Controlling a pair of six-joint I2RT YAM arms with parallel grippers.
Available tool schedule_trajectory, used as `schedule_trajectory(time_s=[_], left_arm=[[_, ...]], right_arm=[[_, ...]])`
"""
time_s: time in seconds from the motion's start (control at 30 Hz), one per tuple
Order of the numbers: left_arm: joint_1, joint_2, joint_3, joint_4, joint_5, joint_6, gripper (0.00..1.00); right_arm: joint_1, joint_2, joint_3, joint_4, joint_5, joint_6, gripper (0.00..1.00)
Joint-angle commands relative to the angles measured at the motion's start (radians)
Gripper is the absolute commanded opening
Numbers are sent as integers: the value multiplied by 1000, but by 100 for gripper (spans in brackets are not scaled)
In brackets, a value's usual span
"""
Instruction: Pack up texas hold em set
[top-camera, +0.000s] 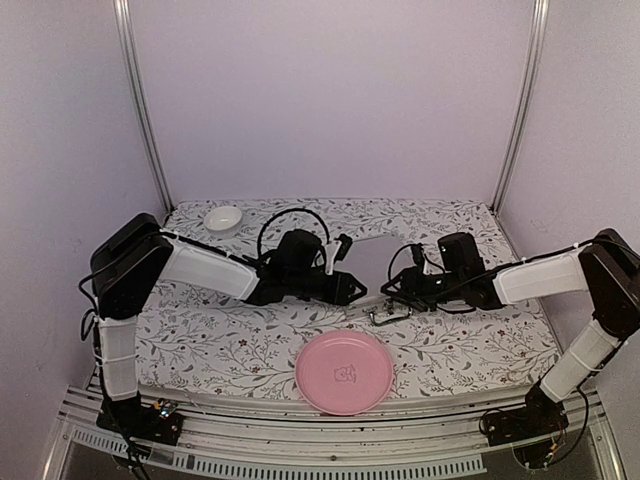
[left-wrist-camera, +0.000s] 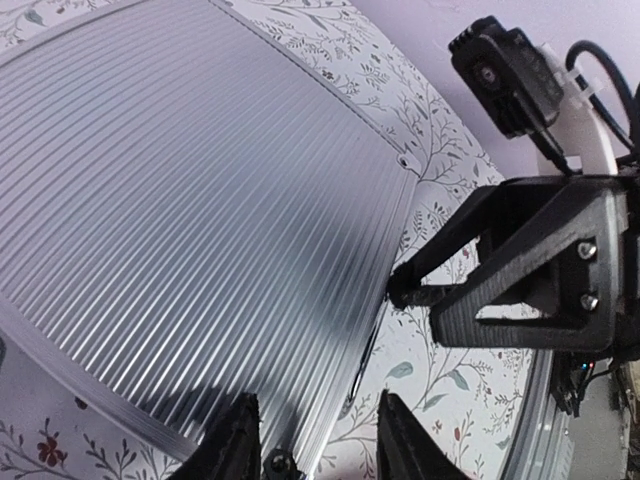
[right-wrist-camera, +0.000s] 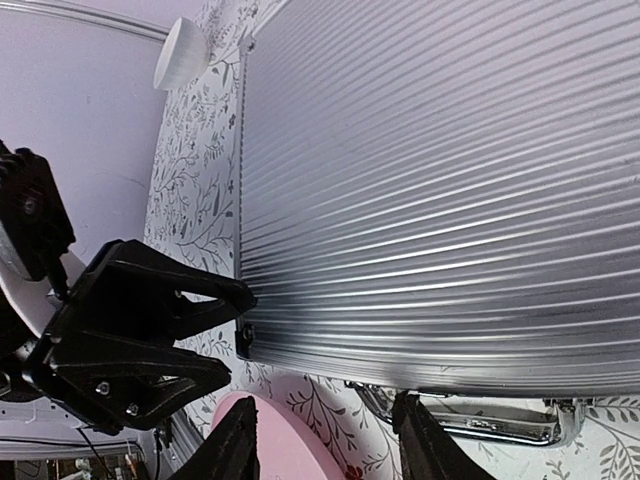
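The texas hold em set shows only as its shut silver case (top-camera: 373, 252), whose ribbed lid (left-wrist-camera: 200, 200) (right-wrist-camera: 430, 190) fills both wrist views. Its chrome handle (top-camera: 385, 316) (right-wrist-camera: 480, 425) lies along the near edge. My left gripper (top-camera: 355, 290) (left-wrist-camera: 318, 440) is open at the case's near left corner, one finger over the lid and one over the cloth. My right gripper (top-camera: 390, 285) (right-wrist-camera: 325, 440) is open at the near edge, one fingertip (right-wrist-camera: 408, 405) against the case by the handle. Chips, cards and dice are hidden.
A pink round plate (top-camera: 343, 372) (right-wrist-camera: 275, 445) sits just in front of the case. A small white bowl (top-camera: 224, 217) (right-wrist-camera: 180, 55) stands at the back left. The floral cloth (top-camera: 200, 330) covers the table; white walls close in on three sides.
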Motion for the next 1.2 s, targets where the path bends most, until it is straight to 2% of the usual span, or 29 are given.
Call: schedule_trajectory(time_s=[0.0,0.13,0.37,0.7,0.93,1.17], left_arm=[[-14,-21,-53,-82,11,-9,41],[-13,-60,-53,-68,-5,8,41],[-10,-70,-11,-108,-36,52,42],[-5,-12,57,-135,-30,69,41],[-5,-2,34,-132,-39,75,40],[-5,11,-6,-124,-49,79,40]], right_arm=[[5,-97,-21,-26,48,-35,47],[6,-153,-55,-77,88,-67,43],[17,-174,-114,-107,133,-72,31],[75,-57,-43,-118,222,-75,10],[89,13,-14,-122,258,-74,5],[89,47,7,-122,286,-68,4]])
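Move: The carrying handle on the closed case's front side is about 5 cm below my right hand, some 3 cm back and 1 cm to its left. The case's front left corner is roughly 10 cm left and 2 cm back, the middle of the lid about 7 cm ahead and 3 cm left. The pink plate sits some 17 cm back and 10 cm left. From my left hand, the handle is about 9 cm right, 4 cm back and 5 cm below. I lift my right hand clear of the case's front edge by about 3 cm, drawing it back and to the right while I shut the half-open fingers. Then I lower the closed tips some 7 cm, easing slightly forward, to the handle on the front side, tilting them about 15 degrees steeper. My left hand stays at the front left corner. ##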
